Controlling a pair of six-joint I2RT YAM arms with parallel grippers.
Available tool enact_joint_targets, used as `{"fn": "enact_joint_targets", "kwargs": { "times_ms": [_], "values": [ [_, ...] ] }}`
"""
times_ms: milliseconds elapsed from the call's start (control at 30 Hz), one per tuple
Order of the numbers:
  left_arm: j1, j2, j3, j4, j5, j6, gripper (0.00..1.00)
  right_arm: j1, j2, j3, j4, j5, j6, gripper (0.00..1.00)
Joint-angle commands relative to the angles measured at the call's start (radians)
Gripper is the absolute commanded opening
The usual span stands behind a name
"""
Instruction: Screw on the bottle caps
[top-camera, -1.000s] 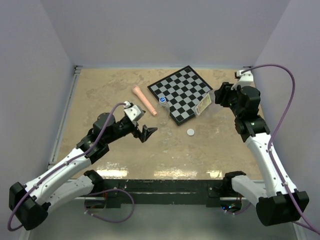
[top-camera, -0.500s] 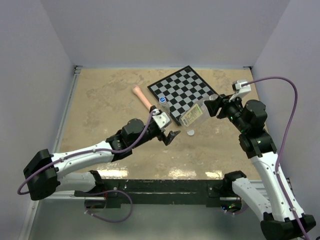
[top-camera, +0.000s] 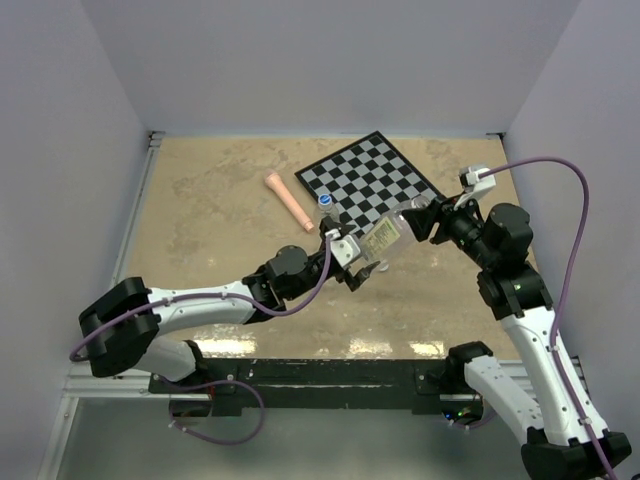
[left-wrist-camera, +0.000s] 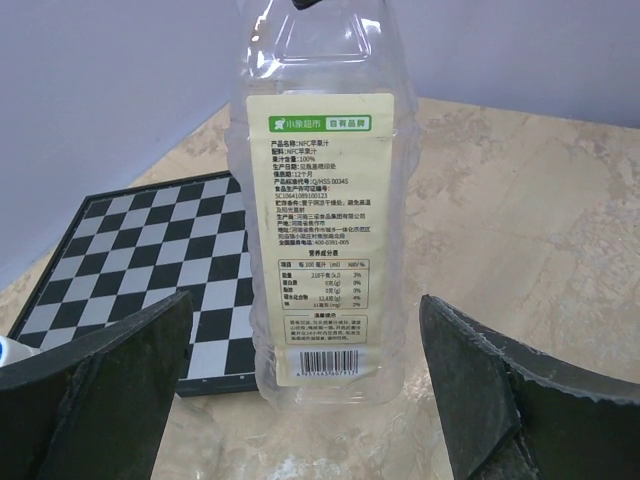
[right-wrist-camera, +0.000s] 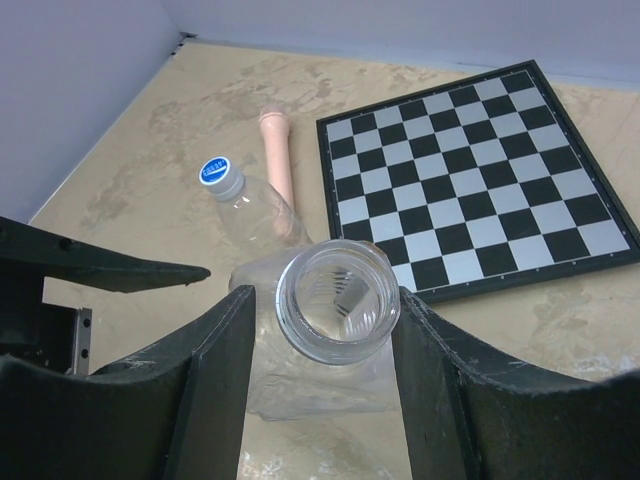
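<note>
My right gripper (right-wrist-camera: 325, 305) is shut on the neck of the large clear bottle (right-wrist-camera: 320, 380), whose mouth (right-wrist-camera: 337, 298) is open and uncapped. From above, the bottle (top-camera: 383, 236) hangs tilted from this gripper (top-camera: 422, 217) at the chessboard's near corner. My left gripper (top-camera: 362, 268) is open just in front of the bottle. Its yellowish label (left-wrist-camera: 320, 220) faces the left wrist view, between and beyond the wide-apart fingers (left-wrist-camera: 120, 390). The tiny bottle (right-wrist-camera: 255, 215) wears the blue cap (right-wrist-camera: 217, 173) and stands left of the board (top-camera: 325, 201).
A black-and-white chessboard (top-camera: 370, 185) lies at the back centre. A pink tapered stick (top-camera: 288, 200) lies left of it, beside the tiny bottle. Grey walls close the table on three sides. The left arm (top-camera: 220, 300) stretches across the near middle.
The left arm has reached right and forward, from the table's left-centre to the bottle. The right arm has carried the large bottle from the board's right edge towards the centre.
</note>
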Motion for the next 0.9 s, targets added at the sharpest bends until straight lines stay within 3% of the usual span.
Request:
{"fn": "enact_joint_targets", "kwargs": {
  "times_ms": [0,433,867],
  "values": [
    [-0.010,0.025,0.052,0.142,-0.024,-0.014,1.00,0.006,-0.017,0.009,0.044,-0.045,0.017,0.00],
    [-0.022,0.136,0.139,0.148,-0.058,-0.063,1.00,0.004,-0.023,0.016,0.042,-0.059,0.025,0.00],
    [-0.030,0.222,0.260,-0.015,-0.101,-0.097,0.96,0.004,-0.038,0.018,0.033,-0.081,0.023,0.00]
  ]
}}
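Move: The labelled bottle, its base hanging down and to the left, has its middle about 8 cm right of the left hand, 2 cm ahead and roughly 2 cm above it. From the right hand, already pinching its neck, that middle is some 5 cm left, 2 cm back and 6 cm below. Counted from the left hand, the blue-capped bottle stands about 8 cm ahead, 5 cm left and 13 cm lower; on the table 22 cm below lie the white cap, 8 cm right and 2 cm ahead, and the chessboard's middle, 20 cm ahead and 6 cm right. Still pinched at the neck by the almost motionless right hand, the labelled bottle is met by the left hand, which slides about 5 cm right and 2 to 3 cm forward, bringing its wide-open fingers to either side of the bottle's body. The left hand arcs up a centimetre or so and sinks back on the way; it doesn't close on the bottle, and no touch can be made out. ##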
